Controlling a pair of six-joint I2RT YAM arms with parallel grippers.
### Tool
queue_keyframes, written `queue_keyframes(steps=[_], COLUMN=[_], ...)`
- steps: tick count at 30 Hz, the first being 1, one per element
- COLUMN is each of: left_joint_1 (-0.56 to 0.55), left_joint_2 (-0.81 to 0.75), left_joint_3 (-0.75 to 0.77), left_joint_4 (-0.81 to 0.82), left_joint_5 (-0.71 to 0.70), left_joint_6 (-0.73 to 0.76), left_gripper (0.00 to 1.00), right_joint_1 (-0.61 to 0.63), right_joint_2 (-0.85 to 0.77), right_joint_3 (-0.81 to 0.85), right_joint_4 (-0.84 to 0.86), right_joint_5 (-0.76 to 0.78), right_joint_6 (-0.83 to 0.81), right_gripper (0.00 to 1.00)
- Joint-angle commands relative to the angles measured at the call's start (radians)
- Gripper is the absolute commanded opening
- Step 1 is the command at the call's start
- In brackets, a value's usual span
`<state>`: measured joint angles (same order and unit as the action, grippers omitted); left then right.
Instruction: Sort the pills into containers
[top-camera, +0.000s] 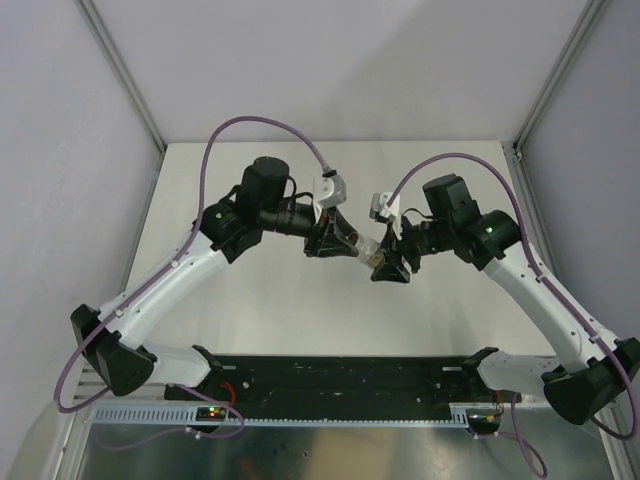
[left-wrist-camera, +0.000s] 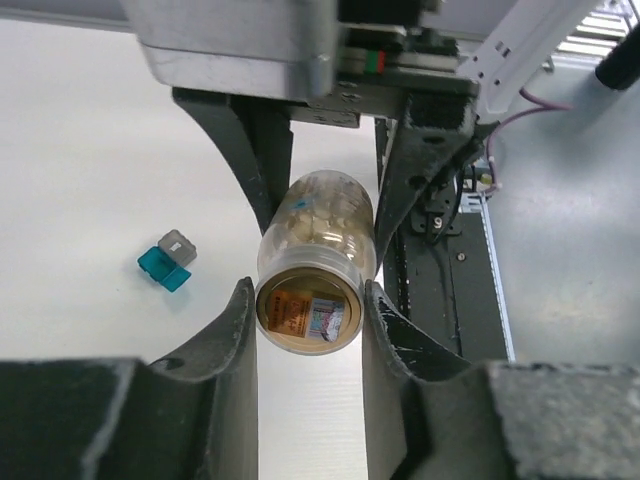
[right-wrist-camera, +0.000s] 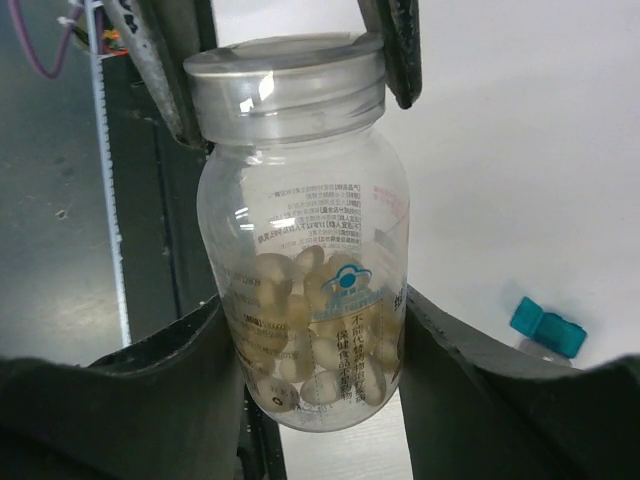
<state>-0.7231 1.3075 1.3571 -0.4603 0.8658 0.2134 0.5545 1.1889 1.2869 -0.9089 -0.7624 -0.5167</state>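
Note:
A clear plastic bottle (top-camera: 365, 250) holding several pale pills (right-wrist-camera: 310, 350) hangs above the table between both arms. My right gripper (right-wrist-camera: 312, 310) is shut on the bottle's body (right-wrist-camera: 300, 230). My left gripper (left-wrist-camera: 308, 300) has its fingers pressed against both sides of the bottle's cap (left-wrist-camera: 307, 312); in the right wrist view the same cap (right-wrist-camera: 285, 70) sits between those fingers (right-wrist-camera: 165, 70). A small teal box with a grey flap (left-wrist-camera: 167, 262) lies open on the white table, and in the right wrist view this teal box (right-wrist-camera: 545, 325) is beside my right finger.
The white table (top-camera: 270, 300) is walled in by grey panels at the back and sides. A black base rail (top-camera: 340, 375) runs along the near edge between the arm bases.

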Motion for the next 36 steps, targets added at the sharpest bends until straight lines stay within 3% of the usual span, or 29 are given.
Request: queue_keyframes(steps=[1,10,16,18,21,25,30,36], left_joint_1=[-0.003,0.016,0.030,0.029,0.028,0.028,0.035,0.082], left_joint_2=[0.038,0.112,0.117,0.109,0.095,0.072,0.051,0.039], left_joint_3=[0.089,0.126,0.076,0.064,0.062,0.069,0.063,0.055], left_joint_4=[0.019,0.041,0.051,0.063,0.073,0.073,0.072,0.072], left_joint_5=[-0.069,-0.312,-0.426,-0.425,-0.409,-0.393,-0.355,-0.224], left_joint_6=[-0.180,-0.616,-0.777,-0.803,-0.809,-0.737,-0.636,-0.521], left_gripper=[0.01,0.00,0.03,0.17,0.50,0.75,0.96,1.00], right_joint_1=[0.009,0.062,0.088,0.092,0.094,0.083,0.056,0.012], right_joint_2=[-0.015,-0.025,-0.024,-0.021,-0.019,-0.021,-0.025,-0.038], right_joint_3=[0.044,0.044,0.044,0.043,0.043,0.043,0.043,0.040], right_joint_4=[0.094,0.215,0.267,0.268,0.260,0.245,0.222,0.178], right_joint_5=[0.129,0.442,0.618,0.643,0.643,0.596,0.481,0.315], right_joint_6=[0.035,0.066,0.081,0.081,0.081,0.084,0.101,0.101], right_gripper=[0.00,0.00,0.00,0.00,0.00,0.00,0.00,0.00])
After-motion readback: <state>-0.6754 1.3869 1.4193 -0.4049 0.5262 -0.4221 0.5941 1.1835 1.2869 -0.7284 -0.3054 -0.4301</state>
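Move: Right between the left fingers sits the lid of the pill bottle, about 1 cm to the right of the left hand point. The bottle's body runs on from there, its middle some 5 cm right and 2 cm down. From the right hand, which grips the body, the lid is about 6 cm left and 3 ahead. Down on the table the teal box is some 9 cm ahead of the right hand, 3 right and 18 below. Unscrewing the lid, the left hand keeps its pinch and rolls it counter-clockwise as seen facing the lid, about 35 degrees, while the right hand holds the body and rolls the other way. Both swing forward together 7 to 8 cm, fingertips turning forward; then the left fingers open wide to release the lid and both hands ease back slightly. ##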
